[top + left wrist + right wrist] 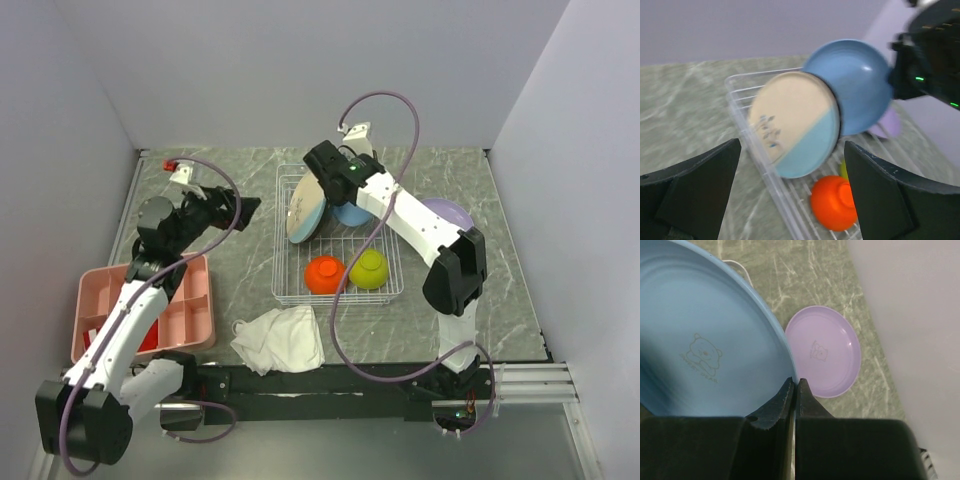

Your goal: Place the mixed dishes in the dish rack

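The dish rack stands mid-table. Inside it, a cream-and-blue plate leans on edge at the left, and an orange bowl and a lime-green bowl lie upside down at the front. My right gripper is shut on the rim of the light-blue plate, which it holds on edge over the rack's back, just right of the cream plate. A lavender plate lies flat on the table right of the rack. My left gripper hangs open and holds nothing, left of the rack and facing it.
A pink divided tray sits at the front left under my left arm. A crumpled white cloth lies in front of the rack. Grey walls close the table at the back and both sides. My right arm reaches over the rack's right side.
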`<state>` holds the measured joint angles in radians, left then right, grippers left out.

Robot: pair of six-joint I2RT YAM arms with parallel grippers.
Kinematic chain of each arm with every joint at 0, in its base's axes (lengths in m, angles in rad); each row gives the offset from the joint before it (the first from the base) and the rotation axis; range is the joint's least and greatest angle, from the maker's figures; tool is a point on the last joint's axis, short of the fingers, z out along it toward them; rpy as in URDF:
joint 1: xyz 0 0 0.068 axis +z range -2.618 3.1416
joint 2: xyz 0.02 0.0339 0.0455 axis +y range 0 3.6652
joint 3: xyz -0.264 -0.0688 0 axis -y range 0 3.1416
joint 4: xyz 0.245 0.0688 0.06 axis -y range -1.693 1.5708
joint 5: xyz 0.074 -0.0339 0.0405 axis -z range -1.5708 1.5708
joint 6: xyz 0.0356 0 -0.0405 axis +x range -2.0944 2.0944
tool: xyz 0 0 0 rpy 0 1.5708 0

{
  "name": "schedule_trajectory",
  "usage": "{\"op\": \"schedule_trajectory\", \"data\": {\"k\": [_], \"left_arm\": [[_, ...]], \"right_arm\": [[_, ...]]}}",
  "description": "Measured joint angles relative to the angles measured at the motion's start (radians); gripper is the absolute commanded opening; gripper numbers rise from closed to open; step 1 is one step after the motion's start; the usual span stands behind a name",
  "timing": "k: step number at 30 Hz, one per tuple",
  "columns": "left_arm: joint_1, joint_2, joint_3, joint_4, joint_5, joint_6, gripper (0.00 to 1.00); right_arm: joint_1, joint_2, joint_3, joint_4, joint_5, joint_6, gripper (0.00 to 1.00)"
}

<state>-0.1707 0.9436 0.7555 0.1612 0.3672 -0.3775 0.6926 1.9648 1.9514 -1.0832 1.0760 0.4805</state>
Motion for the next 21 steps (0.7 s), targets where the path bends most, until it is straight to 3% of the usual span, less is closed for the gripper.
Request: {"op": "schedule_trajectory", "data": {"k": [6, 11, 21], "left_arm": [[-0.043, 0.161, 0.036, 0.179, 0.216, -0.032, 0.92], [-0.076, 0.29, 0.138, 0.223, 0.253, -0.039, 0.91], [-0.079, 0.295, 0.158, 0.272, 0.257, -0.055, 0.91]], "right_arm": [[-0.003, -0.068, -0.074, 0.055, 0.022, -0.102, 0.0], [-0.001, -0.079, -0.072, 0.065, 0.059, -0.113, 0.0], [0.04, -0.005, -0.006, 0.032, 0.088, -0.058, 0.0]]}}
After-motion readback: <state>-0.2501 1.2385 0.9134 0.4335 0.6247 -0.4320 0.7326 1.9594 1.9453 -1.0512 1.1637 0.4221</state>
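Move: The blue plate is still pinched in the right fingers; free rack slots for it lie about 5 cm ahead, 6 left and 16 below that hand. The standing plates are some 12 cm left and 2 ahead of it; the green bowl is about 10 cm back and 3 right, the purple plate roughly 25 right and 8 ahead. From the left gripper the blue plate lies some 18 cm ahead, 21 right and 9 below, the standing plates 13 ahead, 14 right. Swing the open left gripper about 8 cm to the right towards the standing plates and the blue plate, easing some 3 cm up and a little forward while yawing about 20 degrees clockwise, then hold it there. Keep the right fingers shut on the blue plate's rim, ease it up about 2 cm with a slight drift left and back, then sink under 1 cm while returning right. ##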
